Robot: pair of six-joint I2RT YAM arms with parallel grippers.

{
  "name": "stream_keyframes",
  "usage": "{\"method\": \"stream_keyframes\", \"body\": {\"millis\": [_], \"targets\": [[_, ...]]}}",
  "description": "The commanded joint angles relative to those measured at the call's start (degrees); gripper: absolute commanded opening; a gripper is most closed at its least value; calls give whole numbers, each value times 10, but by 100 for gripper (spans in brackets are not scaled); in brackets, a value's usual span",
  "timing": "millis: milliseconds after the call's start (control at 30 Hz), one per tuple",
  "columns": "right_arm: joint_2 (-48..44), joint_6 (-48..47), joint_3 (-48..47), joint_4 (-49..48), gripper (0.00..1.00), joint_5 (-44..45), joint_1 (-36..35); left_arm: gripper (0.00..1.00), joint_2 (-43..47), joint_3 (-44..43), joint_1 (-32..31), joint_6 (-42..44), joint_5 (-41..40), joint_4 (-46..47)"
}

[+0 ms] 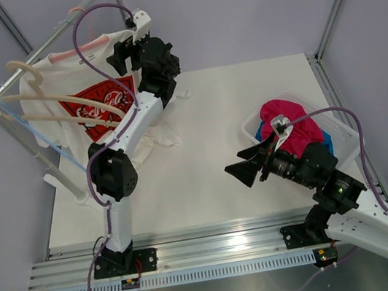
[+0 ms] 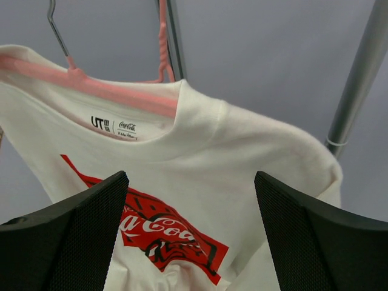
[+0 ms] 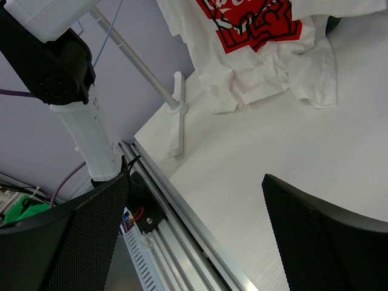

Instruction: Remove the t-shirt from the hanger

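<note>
The white t-shirt (image 1: pixel 69 80) with a red graphic hangs on the salmon-pink hanger (image 1: pixel 82 48) on the rack at the back left, and its hem trails onto the table. In the left wrist view the t-shirt (image 2: pixel 242 145) fills the frame and the hanger (image 2: pixel 109 92) shows inside the collar. My left gripper (image 1: pixel 124 51) is open and empty, just in front of the shirt's right shoulder, not touching it (image 2: pixel 191 242). My right gripper (image 1: pixel 243 164) is open and empty above the table's middle right. In the right wrist view (image 3: pixel 194 236) the t-shirt's lower part (image 3: pixel 267 66) shows far off.
A thick beige hanger (image 1: pixel 27 79) and a thin light-blue wire hanger (image 1: pixel 30 133) hang on the same metal rail (image 1: pixel 52 42). The rack's white foot (image 3: pixel 177 115) rests on the table. A white basket (image 1: pixel 340 133) with a magenta garment (image 1: pixel 290 123) stands at the right.
</note>
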State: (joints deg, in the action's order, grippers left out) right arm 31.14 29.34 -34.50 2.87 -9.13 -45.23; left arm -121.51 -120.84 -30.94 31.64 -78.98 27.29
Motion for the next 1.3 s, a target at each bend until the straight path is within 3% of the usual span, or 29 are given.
{"method": "stream_keyframes", "body": {"millis": [0,100,367,467,733,1033,1100,1167,1267], "targets": [[-9,-3,-28,-6,100,-1,-5,86,59,19,-2,-30,-40,-8],[-9,-5,-27,-5,99,4,-5,82,76,37,-2,-32,-54,-9],[11,-9,-29,-4,99,14,-5,83,109,74,-2,11,-79,6],[18,-7,-32,-6,99,7,-5,83,127,106,-2,47,-86,53],[20,-17,-32,5,99,40,-5,82,199,192,-10,32,-93,58],[38,-10,-36,-3,99,26,-5,82,176,35,-54,-19,-67,-140],[45,-5,-33,-11,99,12,-5,83,158,-8,-53,16,-80,-119],[51,-5,-34,-13,100,11,-5,83,146,-11,-55,49,-78,-29],[53,-9,-35,-8,100,20,-5,83,123,-47,-57,-1,-51,-85]]}}
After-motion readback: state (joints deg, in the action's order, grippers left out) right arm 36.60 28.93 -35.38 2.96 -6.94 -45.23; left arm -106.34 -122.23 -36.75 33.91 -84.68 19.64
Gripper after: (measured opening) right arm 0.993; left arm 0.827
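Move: The collar of the t-shirt, on its pink bar hanger, lies from the left hand about 5 cm ahead, 14 cm to the left and roughly 5 cm higher. The hanger's silver hook stands some 4 cm left of the collar and 8 cm above it. An empty pink hanger hangs about 6 cm beyond the collar; a wooden hanger is some 15 cm left of the hand and 8 cm back, a little higher. From the right hand the collar is roughly 40 cm ahead, 40 cm left and 16 cm higher. Backing away from the right shoulder side of the shirt, the left hand first draws towards its base and a little left at nearly constant height, then rises steeply while easing slightly right. It ends about 10 cm back and 10 cm higher, the empty fingers staying open and pointing forward-left towards the shirt and its hanger. The right hand, open, drifts only some 2 cm forward and down. ##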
